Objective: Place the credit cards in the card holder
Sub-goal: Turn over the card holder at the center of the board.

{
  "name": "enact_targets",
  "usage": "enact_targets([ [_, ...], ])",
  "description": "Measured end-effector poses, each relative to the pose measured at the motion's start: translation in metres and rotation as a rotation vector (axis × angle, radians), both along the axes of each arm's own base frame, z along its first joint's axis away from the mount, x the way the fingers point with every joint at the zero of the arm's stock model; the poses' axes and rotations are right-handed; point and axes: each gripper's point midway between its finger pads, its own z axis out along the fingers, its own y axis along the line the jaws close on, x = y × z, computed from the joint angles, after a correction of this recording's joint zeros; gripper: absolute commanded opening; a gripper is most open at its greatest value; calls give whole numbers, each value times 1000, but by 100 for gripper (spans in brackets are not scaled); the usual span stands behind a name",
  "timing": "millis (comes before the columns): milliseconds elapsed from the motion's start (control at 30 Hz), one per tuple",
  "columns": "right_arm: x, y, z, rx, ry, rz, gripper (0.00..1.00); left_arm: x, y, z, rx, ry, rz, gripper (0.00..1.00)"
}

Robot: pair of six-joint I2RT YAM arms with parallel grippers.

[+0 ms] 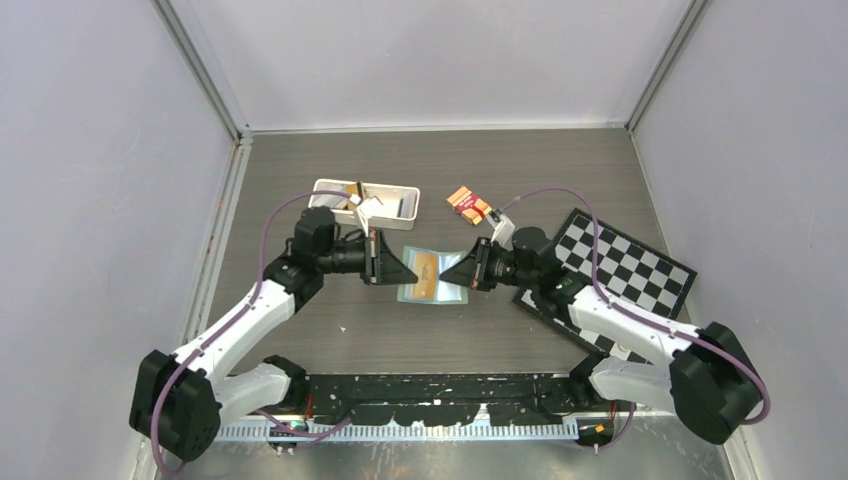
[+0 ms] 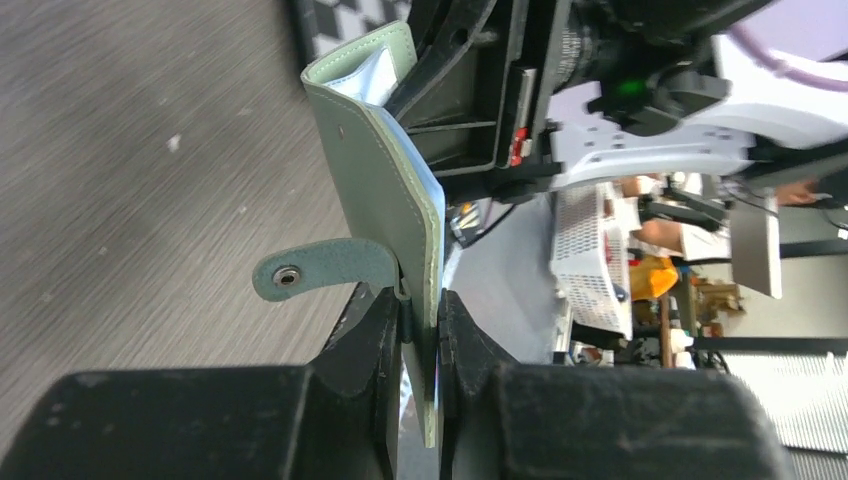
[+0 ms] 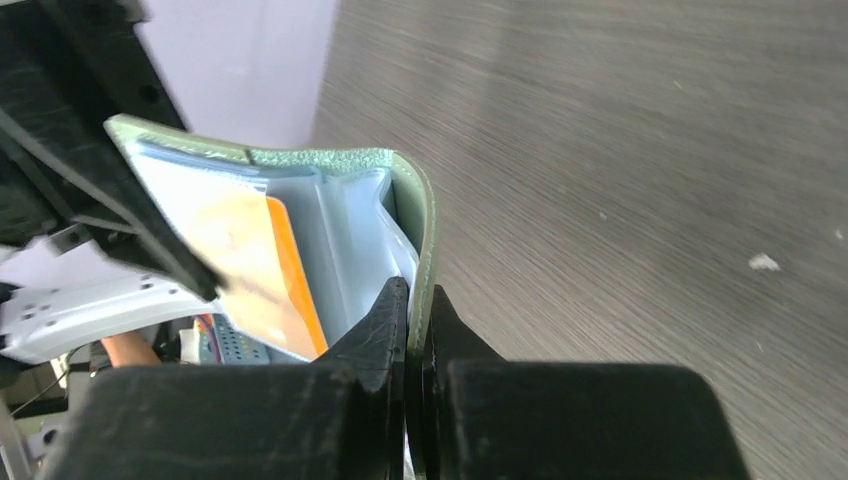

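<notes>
The sage-green card holder (image 1: 432, 280) hangs open above the table between my two grippers. My left gripper (image 1: 410, 274) is shut on its left edge just below the clasp tab (image 2: 320, 270). In the left wrist view the green cover (image 2: 385, 170) stands upright between that gripper's (image 2: 420, 325) jaws. My right gripper (image 1: 448, 276) is shut on the opposite edge (image 3: 425, 220), which runs between its (image 3: 418, 310) jaws. A gold-tan credit card (image 3: 240, 250) sits in a blue-grey inner pocket. More credit cards (image 1: 372, 204) lie in the white tray.
The white tray (image 1: 330, 187) stands behind the left gripper. An orange-and-red packet (image 1: 468, 203) lies behind the right gripper. A checkerboard (image 1: 630, 268) lies under the right arm at the right. Grey walls close in the table on three sides.
</notes>
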Motion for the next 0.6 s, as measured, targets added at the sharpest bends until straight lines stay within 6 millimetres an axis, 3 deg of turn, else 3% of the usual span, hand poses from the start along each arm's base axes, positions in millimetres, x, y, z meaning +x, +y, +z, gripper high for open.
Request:
enact_targets([
  [300,2,3,-70,-173,153,-44,1,10,-5,-67,315,74,47,8],
  [600,-2,6,-111,-264,249,-39,1,9,-14,-101,384,148,26,14],
])
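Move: Both hands already pinch the open card holder. Its bare table spot lies some 16 cm below them, about 3 cm right of the left hand and 2 cm left of the right hand. The white card tray stands roughly 24 cm ahead and 11 cm left of the left hand; the red-and-orange packet is about 24 cm ahead and 7 cm right of the right hand. Both hands, keeping their pinch, lower the card holder about 10 cm towards the table, fingertips tipping down some 20 degrees. ##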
